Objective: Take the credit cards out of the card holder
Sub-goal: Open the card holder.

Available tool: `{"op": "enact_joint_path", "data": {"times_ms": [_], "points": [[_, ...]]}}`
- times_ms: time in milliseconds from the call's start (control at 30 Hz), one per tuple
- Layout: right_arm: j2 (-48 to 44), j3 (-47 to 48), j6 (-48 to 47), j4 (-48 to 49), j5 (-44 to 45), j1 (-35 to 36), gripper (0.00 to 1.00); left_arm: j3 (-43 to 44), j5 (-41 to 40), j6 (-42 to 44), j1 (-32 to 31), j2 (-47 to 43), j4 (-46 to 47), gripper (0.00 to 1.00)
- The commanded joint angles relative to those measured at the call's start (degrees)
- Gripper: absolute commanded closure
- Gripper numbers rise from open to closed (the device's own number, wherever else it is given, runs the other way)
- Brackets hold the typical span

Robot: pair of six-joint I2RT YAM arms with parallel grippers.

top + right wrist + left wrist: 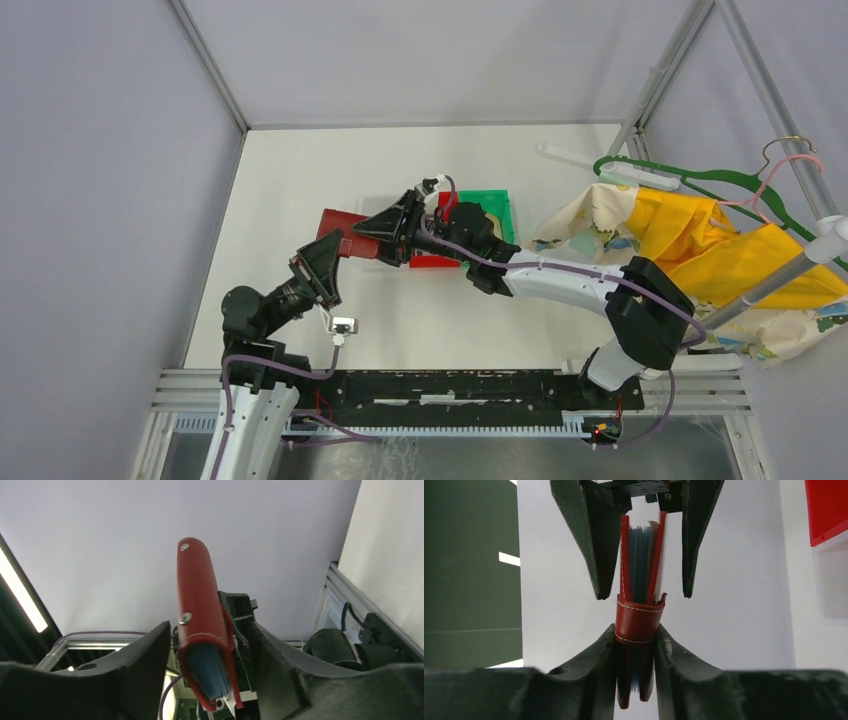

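Observation:
The red card holder [340,225] is held edge-up above the table between the two arms. My left gripper [636,635] is shut on its strap end, both fingers [594,655] pressed against the red covers. My right gripper [207,630] straddles the other end, open, with a gap on each side of the holder [200,600]. Blue-grey pocket leaves [212,670] show between the covers. No credit cards can be made out; they are hidden inside. In the top view, the left gripper [332,255] and right gripper [378,228] face each other.
A red box [435,262] and a green tray [495,205] lie just behind the right wrist. Yellow and patterned cloth [700,240] hangs on hangers at the right, on a metal rail [780,275]. White walls close in the table.

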Motion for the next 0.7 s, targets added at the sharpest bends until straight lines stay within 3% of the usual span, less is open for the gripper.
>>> {"op": "enact_joint_path", "data": {"times_ms": [0,67,133,300,400,533,667], "points": [[-3.10,1.38,-1.85,3.59,-3.02,0.85,0.28,2.59,1.24,-2.31,-0.10,1.30,5.56,0.74],[-3.93,1.60,-5.05,0.66,-3.93,-0.37,0.13,6.55,1.37,-5.14,-0.10,2.36,-1.37,0.89],[-5.30,2.59,-10.29,-4.14,-4.44,-2.12,0.02,11.68,1.33,-6.76,-0.10,4.35,-11.07,0.96],[-6.92,10.44,-33.11,-21.62,-7.27,-8.06,0.02,24.21,-0.30,-15.56,-0.10,11.88,-33.57,0.98],[-11.07,11.99,-53.21,-27.70,-1.97,-9.80,0.02,32.38,-1.03,-23.77,-0.10,18.60,-46.17,0.98],[-18.50,7.42,-75.83,-23.25,-0.58,-9.73,0.02,45.21,1.37,-32.35,-0.14,30.12,-63.43,0.98],[-23.75,2.13,-91.04,-18.23,-10.95,-9.43,0.02,53.65,6.12,-30.52,-0.10,41.81,-82.36,0.98]]}}
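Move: The card holder's middle is just beyond the left fingertips, about 3 cm to that hand's right, 2 cm ahead and level. From the right hand it lies roughly 3 cm to the left, level and neither ahead nor back. Below on the table, from the left hand, the white tray stands some 15 cm ahead and 7 cm right, and the red tray about 15 cm ahead and 19 cm right, both nearly 30 cm down. Left fingers close on the holder, tipping down some 65 degrees; right fingers open wide, withdrawing about 10 cm right. ##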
